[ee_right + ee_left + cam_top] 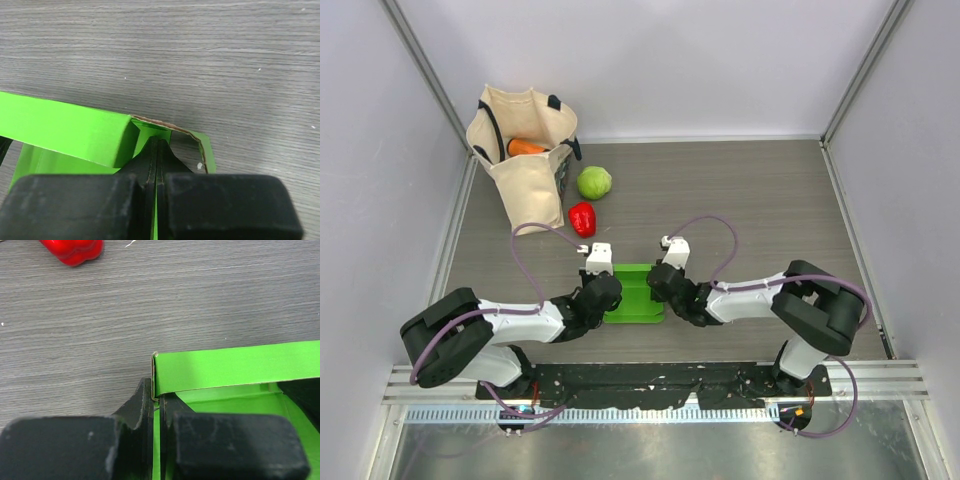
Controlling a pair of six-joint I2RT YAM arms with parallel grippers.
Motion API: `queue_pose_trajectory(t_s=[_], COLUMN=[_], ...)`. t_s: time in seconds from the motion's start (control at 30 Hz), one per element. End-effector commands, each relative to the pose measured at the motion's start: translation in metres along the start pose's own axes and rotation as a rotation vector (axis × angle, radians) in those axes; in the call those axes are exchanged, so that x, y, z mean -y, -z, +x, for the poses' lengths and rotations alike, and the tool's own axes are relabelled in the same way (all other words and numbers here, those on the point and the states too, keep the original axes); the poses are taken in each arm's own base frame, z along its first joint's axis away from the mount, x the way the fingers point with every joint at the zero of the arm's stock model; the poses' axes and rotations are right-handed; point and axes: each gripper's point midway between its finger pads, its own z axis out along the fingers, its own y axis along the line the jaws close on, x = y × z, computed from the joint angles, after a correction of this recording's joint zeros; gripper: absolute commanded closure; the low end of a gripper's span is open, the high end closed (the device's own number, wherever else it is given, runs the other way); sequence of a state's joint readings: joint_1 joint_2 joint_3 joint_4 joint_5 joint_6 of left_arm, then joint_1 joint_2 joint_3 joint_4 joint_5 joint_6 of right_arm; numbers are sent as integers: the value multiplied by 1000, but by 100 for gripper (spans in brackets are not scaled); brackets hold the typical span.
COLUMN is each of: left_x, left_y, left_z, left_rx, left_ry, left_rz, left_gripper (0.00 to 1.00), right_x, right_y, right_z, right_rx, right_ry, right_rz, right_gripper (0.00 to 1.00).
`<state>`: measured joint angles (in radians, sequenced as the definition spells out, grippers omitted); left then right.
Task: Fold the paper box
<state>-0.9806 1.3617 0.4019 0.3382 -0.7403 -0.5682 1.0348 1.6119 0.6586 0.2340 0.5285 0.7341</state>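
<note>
The paper box (633, 292) is bright green card, partly folded, lying on the wood-grain table between my two arms. My left gripper (611, 296) is at its left side and is shut on the left wall. In the left wrist view the paper box (235, 367) has an upright far wall, and the left gripper (159, 399) pinches thin green card at the corner. My right gripper (659, 284) is at the right side. In the right wrist view the right gripper (157, 146) is shut on a green card sheet of the paper box (65, 129), next to a torn-edged flap (206, 152).
A red pepper (582, 218) lies just beyond the box, also showing in the left wrist view as the red pepper (72, 249). A round pale-green vegetable (594, 182) sits behind it. A cream canvas bag (525, 160) holding something orange stands at the back left. White walls enclose the table.
</note>
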Motion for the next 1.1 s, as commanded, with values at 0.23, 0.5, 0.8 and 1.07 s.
queue_pose_trajectory(t_s=[0.23,0.5,0.8,1.07], left_x=[-4,-8,-10,-8], left_y=[2,2,2,2], left_z=[4,2,5,5], left_rx=[-4,1,-4,-8], left_ry=[6,5,15,10], left_rz=[-10,-29,-36,-34], left_gripper=[100,100,100,100], right_x=[-1,-3,33,18], right_y=[-12,46,89,75], right_z=[30,-21,-33,-50], right_rx=[-48,-31,-8,73], right_ry=[-43,68,189,298], right_rz=[-22,-68,-64,-96], right_gripper=[99,75,55,44])
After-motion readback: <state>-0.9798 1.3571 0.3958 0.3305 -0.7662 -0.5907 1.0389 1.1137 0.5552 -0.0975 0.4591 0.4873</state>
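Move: The right hand's shut fingertips are at the box's far right corner; the loose side flap lies about 2 cm to their right and 1 cm ahead, level with them. The far wall's middle is some 5 cm to their left, and the box floor's middle about 6 cm back, 4 cm left and 3 cm lower. From the left hand, which already pinches the far left corner, the flap is roughly 12 cm to the right, straight across, 1 cm lower. The right hand first nudges its shut fingertips about 1 cm left with a slight dip, pushing at the box's far right corner while the left hand keeps its pinch on the far left corner. It then comes free of the corner and backs off in a quick arc, rising some 8 cm as it swings about 7 cm to the right and 4 to 5 cm back, opening the fingers to about half and turning some 10 degrees counter-clockwise, and settles a little lower beside the flap. ##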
